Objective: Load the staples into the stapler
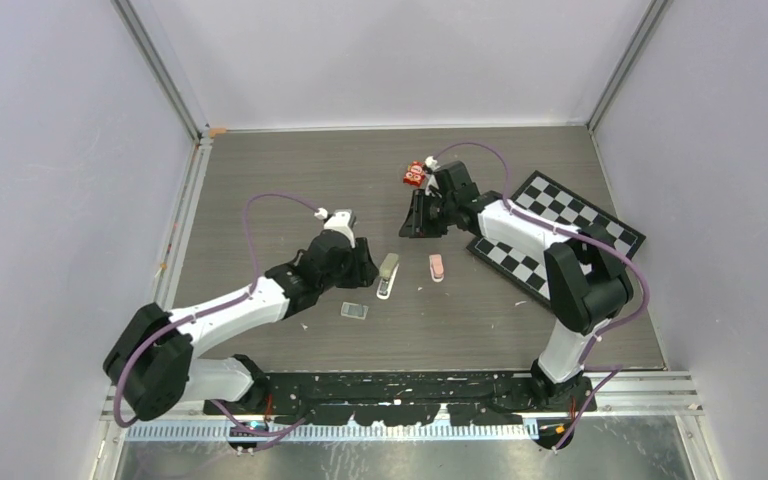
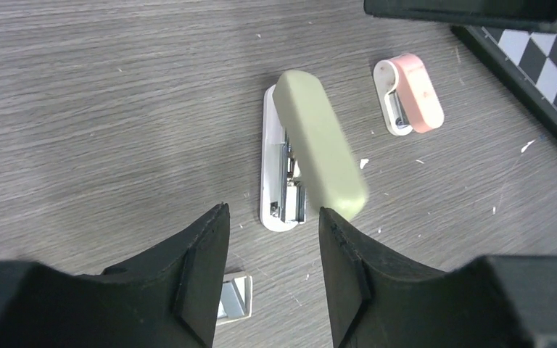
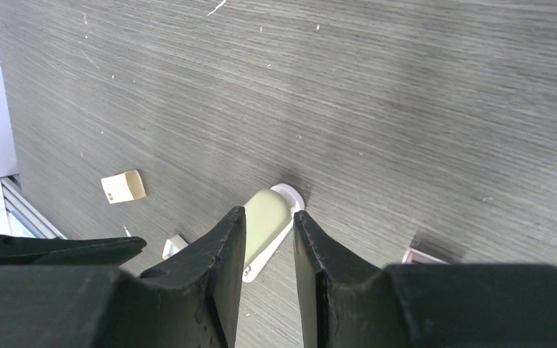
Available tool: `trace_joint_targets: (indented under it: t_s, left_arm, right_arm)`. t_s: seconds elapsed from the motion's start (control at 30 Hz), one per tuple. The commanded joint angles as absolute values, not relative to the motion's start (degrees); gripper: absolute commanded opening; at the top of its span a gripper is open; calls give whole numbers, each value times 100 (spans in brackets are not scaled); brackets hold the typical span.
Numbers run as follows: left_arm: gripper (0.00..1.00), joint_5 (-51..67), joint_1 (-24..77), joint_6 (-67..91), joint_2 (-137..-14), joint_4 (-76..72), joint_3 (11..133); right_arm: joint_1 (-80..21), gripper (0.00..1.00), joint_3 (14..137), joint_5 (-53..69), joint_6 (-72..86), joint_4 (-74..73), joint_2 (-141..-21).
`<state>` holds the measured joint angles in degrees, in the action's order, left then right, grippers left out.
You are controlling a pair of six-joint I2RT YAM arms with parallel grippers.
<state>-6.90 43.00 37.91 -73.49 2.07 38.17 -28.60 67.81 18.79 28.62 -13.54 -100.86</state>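
The stapler (image 1: 388, 275) lies mid-table, its olive-grey top (image 2: 319, 145) swung up off the white base, with the pale metal channel (image 2: 288, 185) showing. My left gripper (image 2: 274, 210) hovers just short of the stapler's near end, open and with nothing between the fingers. The staples (image 2: 233, 296), a small silvery-grey block in a pale holder, lie on the table under the left finger and show again as a small grey square (image 1: 354, 311). My right gripper (image 1: 420, 222) hangs farther back and holds nothing. Its jaws stand a narrow gap apart, and the stapler (image 3: 267, 221) shows through that gap.
A shorter pink-and-white piece (image 2: 410, 94) lies right of the stapler. A red packet (image 1: 415, 175) sits behind the right gripper. A checkered board (image 1: 560, 235) covers the right side. A small white-and-red card box (image 3: 123, 187) lies beyond the left arm.
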Motion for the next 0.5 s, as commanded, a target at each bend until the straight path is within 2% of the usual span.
trace_joint_targets:
  t_s: [0.0,0.47]
  left_arm:
    - [51,-942,4248,3971,-6847,387,3747]
    - [50,-51,4061,3996,-7384,134,3936]
  right_arm:
    - [-3049,36,6753,1681,3044,-1487,-9748]
    - [-3997,36,6759,880,3460,-2024,-9942]
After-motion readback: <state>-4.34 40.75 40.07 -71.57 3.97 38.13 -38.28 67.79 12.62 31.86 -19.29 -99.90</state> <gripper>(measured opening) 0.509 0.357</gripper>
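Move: The open stapler lies about 8 cm back and 4 cm to the left of the right hand, some 7 cm below it, its hinge end pointing away from the bases and its cream lid half raised. About 10 cm to the right of the stapler and 2 cm farther out is the pink stapler; the staple tray sits roughly 7 cm left of the stapler and 7 cm nearer the bases. From the left hand, the stapler is some 4 cm to the right, level fore and aft. The right hand, empty and with its fingers staying part open, swings back about 5 cm and left about 3 cm towards the stapler, gathering speed and dipping slightly, so that its fingertips come in over the hinge end of the lid without any visible touch. Beside the stapler, the left hand, also empty and half open, rises about 2 cm and then sinks most of the way back, its fingers clear of the lid. ##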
